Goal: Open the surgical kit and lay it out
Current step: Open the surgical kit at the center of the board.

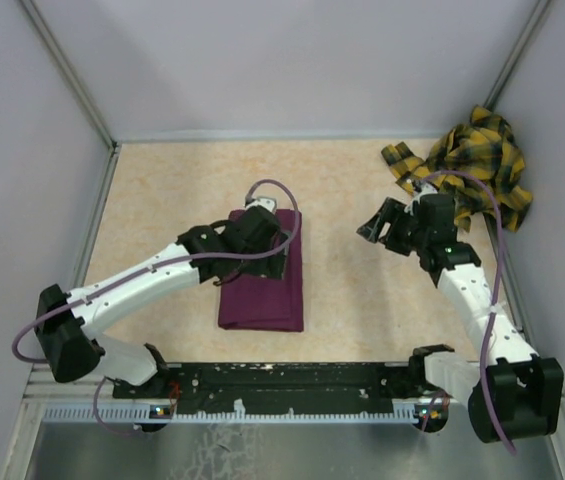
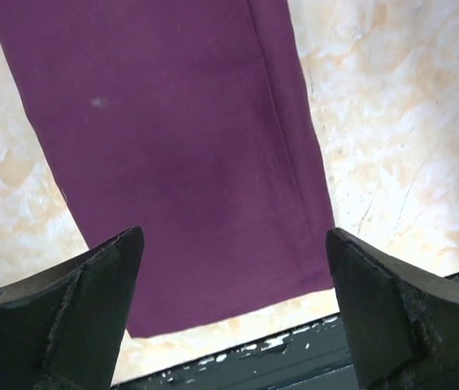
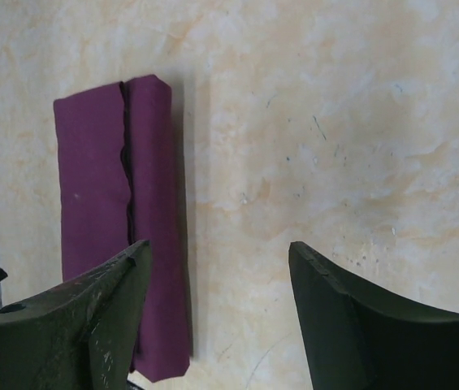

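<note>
The surgical kit (image 1: 262,290) lies as a folded dark purple cloth bundle, long side running front to back, in the middle of the tan table; whatever it holds is hidden inside. My left gripper (image 1: 267,262) hovers over the bundle's far half, open. In the left wrist view its jaws stand wide over the purple cloth (image 2: 180,146), left gripper (image 2: 234,236) holding nothing. My right gripper (image 1: 374,226) hangs open over bare table to the right of the kit, apart from it. In the right wrist view, right gripper (image 3: 219,245) is empty and the kit (image 3: 91,203) shows a fold seam along its top.
A crumpled yellow-and-black plaid cloth (image 1: 477,160) lies at the back right corner, just behind the right arm. A black rail (image 1: 292,375) runs along the table's near edge. Grey walls close off the left, back and right sides.
</note>
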Controlling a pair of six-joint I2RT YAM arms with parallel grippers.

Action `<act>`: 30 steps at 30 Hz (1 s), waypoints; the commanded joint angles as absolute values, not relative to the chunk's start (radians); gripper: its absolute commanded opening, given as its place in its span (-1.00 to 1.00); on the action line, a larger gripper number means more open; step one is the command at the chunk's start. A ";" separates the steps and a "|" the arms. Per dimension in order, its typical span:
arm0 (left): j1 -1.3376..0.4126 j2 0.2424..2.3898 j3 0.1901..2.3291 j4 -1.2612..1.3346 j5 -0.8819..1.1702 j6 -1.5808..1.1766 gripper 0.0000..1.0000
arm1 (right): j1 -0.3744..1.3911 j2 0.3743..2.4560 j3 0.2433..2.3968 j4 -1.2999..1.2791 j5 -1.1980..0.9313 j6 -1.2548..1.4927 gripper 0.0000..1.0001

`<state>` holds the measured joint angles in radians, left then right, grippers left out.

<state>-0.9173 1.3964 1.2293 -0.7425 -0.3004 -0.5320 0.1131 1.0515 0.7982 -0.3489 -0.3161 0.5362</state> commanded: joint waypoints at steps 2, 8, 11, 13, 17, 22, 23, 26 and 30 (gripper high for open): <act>-1.056 1.429 1.244 -0.899 -0.438 -0.683 0.98 | 0.121 0.990 0.728 -0.328 -0.353 0.573 0.37; -1.212 1.565 1.334 -0.994 -0.529 -0.793 0.97 | 0.127 1.011 0.675 -0.301 -0.363 0.595 0.34; -1.239 1.636 1.376 -1.049 -0.555 -0.833 0.98 | 0.126 1.000 0.647 -0.285 -0.360 0.607 0.34; -1.245 1.664 1.378 -1.053 -0.553 -0.845 0.97 | 0.127 0.991 0.636 -0.288 -0.353 0.610 0.33; -1.251 1.700 1.368 -1.037 -0.556 -0.843 0.83 | 0.127 0.971 0.620 -0.299 -0.345 0.609 0.33; -1.253 1.741 1.383 -1.041 -0.559 -0.846 0.57 | 0.127 0.958 0.615 -0.308 -0.345 0.605 0.33; -1.255 1.747 1.385 -1.040 -0.554 -0.846 0.54 | 0.127 0.957 0.615 -0.309 -0.347 0.604 0.33; -1.270 1.766 1.395 -1.036 -0.537 -0.846 0.53 | 0.127 0.957 0.614 -0.313 -0.348 0.600 0.33; -1.282 1.783 1.399 -1.038 -0.515 -0.852 0.57 | 0.127 0.959 0.612 -0.309 -0.354 0.598 0.33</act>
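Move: The corner where the surgical kit's flap ends, near right, lies about 7 cm back and 5 cm to the right of the left hand and some 15 cm below it. The kit's middle is some 5 cm ahead and 3 cm to the left of that hand, and the table's near edge about 14 cm back, straight behind it. From the right hand the flap corner is roughly 17 cm left, 10 cm back and 15 cm down. Down and back in about equal parts, some 8 cm each, and about 4 cm to the right, the left hand heads for the kit's near-right flap corner, mostly back first, then mostly sinking. It rolls about 20 degrees, left side rising, and its wide-open fingers narrow by about a fifth, touching nothing. The right hand sinks and draws back beside the kit, tipping slightly down, its opening kept. ##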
